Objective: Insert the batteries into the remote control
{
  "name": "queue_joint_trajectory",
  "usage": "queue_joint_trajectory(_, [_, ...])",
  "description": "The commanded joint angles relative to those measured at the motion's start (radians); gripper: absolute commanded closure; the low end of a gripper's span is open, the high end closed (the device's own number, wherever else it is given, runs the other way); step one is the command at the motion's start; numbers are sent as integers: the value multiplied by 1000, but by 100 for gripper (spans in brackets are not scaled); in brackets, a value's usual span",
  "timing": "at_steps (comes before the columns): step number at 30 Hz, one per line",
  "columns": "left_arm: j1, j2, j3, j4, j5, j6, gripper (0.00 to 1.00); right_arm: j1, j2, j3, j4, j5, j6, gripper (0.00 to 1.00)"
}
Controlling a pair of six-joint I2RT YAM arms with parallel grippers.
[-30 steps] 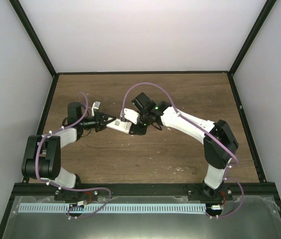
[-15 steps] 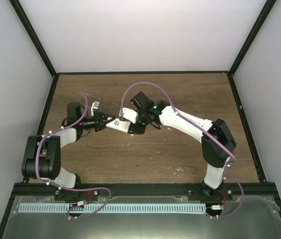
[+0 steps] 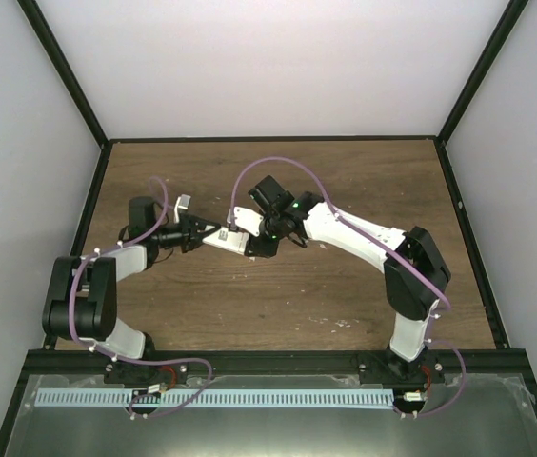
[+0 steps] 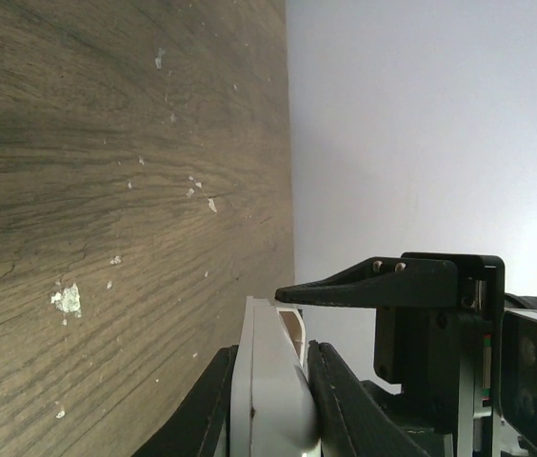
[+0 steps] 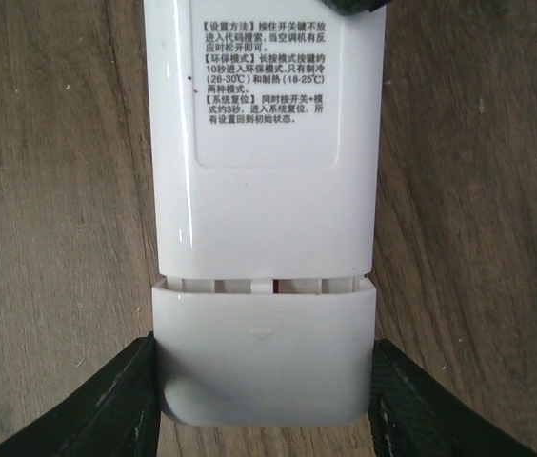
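The white remote control (image 3: pixel 227 240) is held well above the table between both grippers. My left gripper (image 3: pixel 200 235) is shut on one end; in the left wrist view the remote (image 4: pixel 267 381) stands edge-on between the two black fingers (image 4: pixel 213 405). My right gripper (image 3: pixel 250 246) is shut on the other end. In the right wrist view its fingers (image 5: pixel 116 409) press both sides of the white battery cover (image 5: pixel 265 371), which sits on the remote's labelled back (image 5: pixel 267 114) with a thin gap. The batteries are hidden, apart from a red sliver (image 5: pixel 292 284) in the gap.
The brown wooden table (image 3: pixel 278 305) has pale chipped specks near the front right (image 3: pixel 345 324) and in the left wrist view (image 4: pixel 67 299). Black frame rails and white walls enclose the table. The right gripper's black finger (image 4: pixel 373 284) shows in the left wrist view.
My right arm has shifted slightly to the left, toward the left gripper. The remote stays held between both grippers.
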State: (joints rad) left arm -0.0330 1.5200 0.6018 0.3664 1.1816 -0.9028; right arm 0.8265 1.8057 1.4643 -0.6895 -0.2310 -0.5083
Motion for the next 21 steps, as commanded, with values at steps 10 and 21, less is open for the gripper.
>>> queue_joint_trajectory(10, [3, 97, -85, 287, -26, -83, 100, -32, -109, -45, 51, -2, 4, 58])
queue_joint_trajectory(21, [11, 210, -147, 489, -63, -155, 100, -89, -128, -155, 105, -46, 4, 58])
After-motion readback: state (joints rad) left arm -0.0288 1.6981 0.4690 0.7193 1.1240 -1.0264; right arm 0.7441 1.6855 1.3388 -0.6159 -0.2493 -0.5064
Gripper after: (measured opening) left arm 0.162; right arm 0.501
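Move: The right hand holds the battery cover by its sides, almost closed over the remote control's battery bay. That bay lies about 1 cm to this hand's left, level fore and aft and about 1 cm below. The remote's middle is some 5 cm left and 2 cm ahead, at about the same height. From the left hand, which grips the remote's far end, the bay is about 6 cm right and 3 cm back, the remote's middle about 2 cm right and 2 cm back, both roughly level. To its right by some 3.5 cm, with a little forward and up, the right hand draws the battery cover away from the remote, fingers keeping their hold. The left hand keeps its grip and sinks the remote about 5.5 cm, slowly at first and then faster, turning slightly counter-clockwise, so cover and battery bay part. ##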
